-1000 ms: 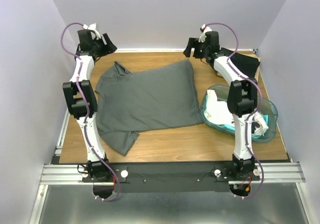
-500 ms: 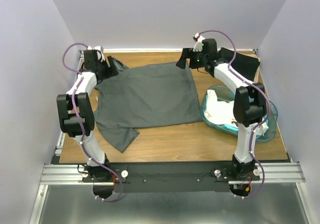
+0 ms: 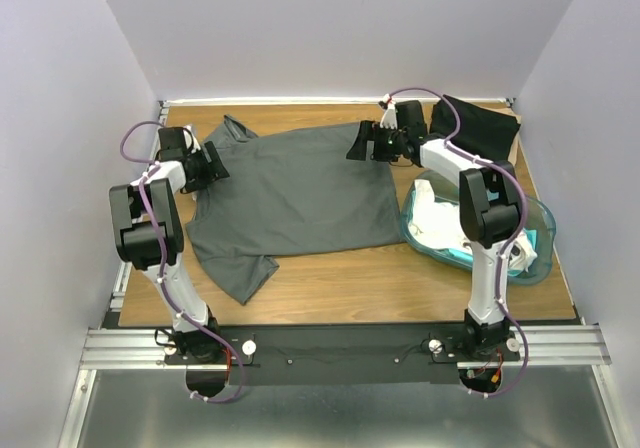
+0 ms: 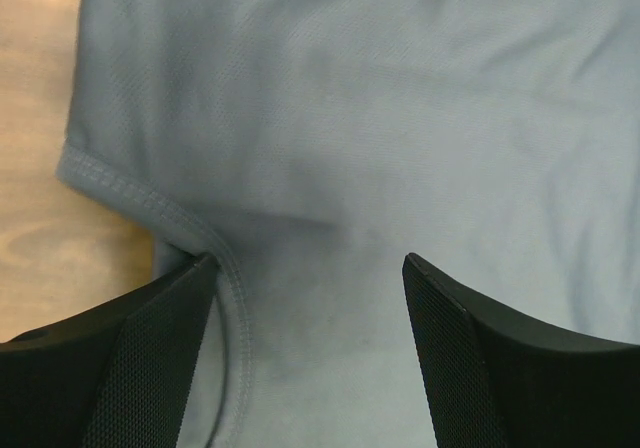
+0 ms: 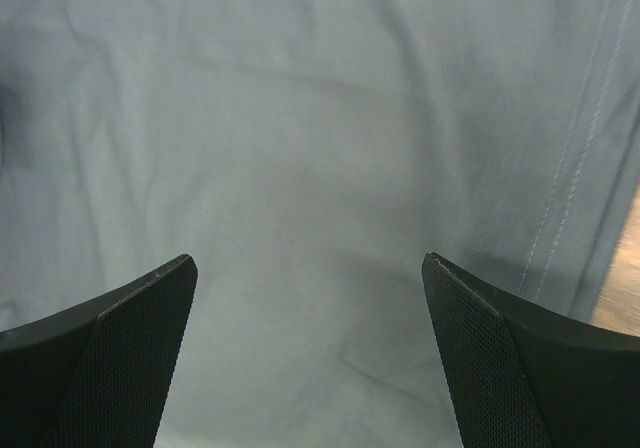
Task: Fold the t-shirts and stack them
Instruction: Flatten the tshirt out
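Note:
A dark grey t-shirt (image 3: 290,193) lies spread flat in the middle of the wooden table. My left gripper (image 3: 207,164) hangs open over its far left part, by a sleeve seam (image 4: 150,203); in the left wrist view the left gripper (image 4: 308,260) has only grey cloth between its fingers. Over the shirt's far right corner my right gripper (image 3: 362,144) is open too. The right wrist view shows the right gripper (image 5: 306,259) above smooth cloth, with the stitched hem (image 5: 570,198) to its right. A black t-shirt (image 3: 478,123) lies at the back right. White t-shirts (image 3: 432,214) sit in the tub.
A translucent teal tub (image 3: 535,230) stands on the right of the table, beside the grey shirt and under the right arm. Bare wood (image 3: 380,288) runs along the front. Purple walls close in the left, back and right.
Both arms have come down from a raised pose at the back onto the grey shirt's far edge. The right gripper's jaws have opened wider. The shirt lies as before.

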You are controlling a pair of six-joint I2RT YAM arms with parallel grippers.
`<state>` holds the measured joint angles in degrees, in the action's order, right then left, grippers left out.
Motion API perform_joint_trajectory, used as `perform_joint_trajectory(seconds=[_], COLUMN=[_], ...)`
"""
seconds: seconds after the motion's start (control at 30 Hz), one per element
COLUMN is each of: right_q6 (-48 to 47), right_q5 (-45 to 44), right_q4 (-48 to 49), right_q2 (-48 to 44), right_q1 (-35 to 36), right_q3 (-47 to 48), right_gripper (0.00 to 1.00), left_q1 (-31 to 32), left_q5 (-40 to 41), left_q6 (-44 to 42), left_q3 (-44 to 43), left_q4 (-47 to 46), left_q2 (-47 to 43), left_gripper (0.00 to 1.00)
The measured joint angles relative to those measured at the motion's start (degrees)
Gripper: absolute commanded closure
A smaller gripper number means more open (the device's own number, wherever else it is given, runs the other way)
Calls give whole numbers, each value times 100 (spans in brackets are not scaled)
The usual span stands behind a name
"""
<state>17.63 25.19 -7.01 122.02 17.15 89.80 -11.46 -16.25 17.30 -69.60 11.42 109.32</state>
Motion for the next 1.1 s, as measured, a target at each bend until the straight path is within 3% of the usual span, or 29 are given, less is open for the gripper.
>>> perform_joint_trajectory(seconds=[0.47, 1.1], right_q6=[697, 1117], right_q5=[96, -378], right_q4=[271, 302], right_q2=[807, 1506], right_q1=[-22, -22], right_q3=[472, 1580], right_gripper=[0, 0], left_q1=[-160, -81], left_q5=[-542, -520], left_q6=[162, 140], left_q3=[-1062, -3036], left_q4=[-645, 179], left_q2=[992, 2098], left_gripper=[16, 16])
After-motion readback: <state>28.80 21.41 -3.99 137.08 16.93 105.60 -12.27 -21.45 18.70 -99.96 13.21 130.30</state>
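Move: The grey t-shirt lies spread beneath both hands, its middle some 27 cm right and 10 cm back of the left hand, practically at fingertip height. From the right hand that middle is about 21 cm left, 16 cm back and 4 cm below. The far sleeve lies roughly 12 cm ahead and 8 cm right of the left hand; the black cloth sits about 38 cm right and 4 cm ahead of the right hand. Right hand lowers about 3 cm onto the t-shirt, then both open hands drag it forward, left some 12 cm. ##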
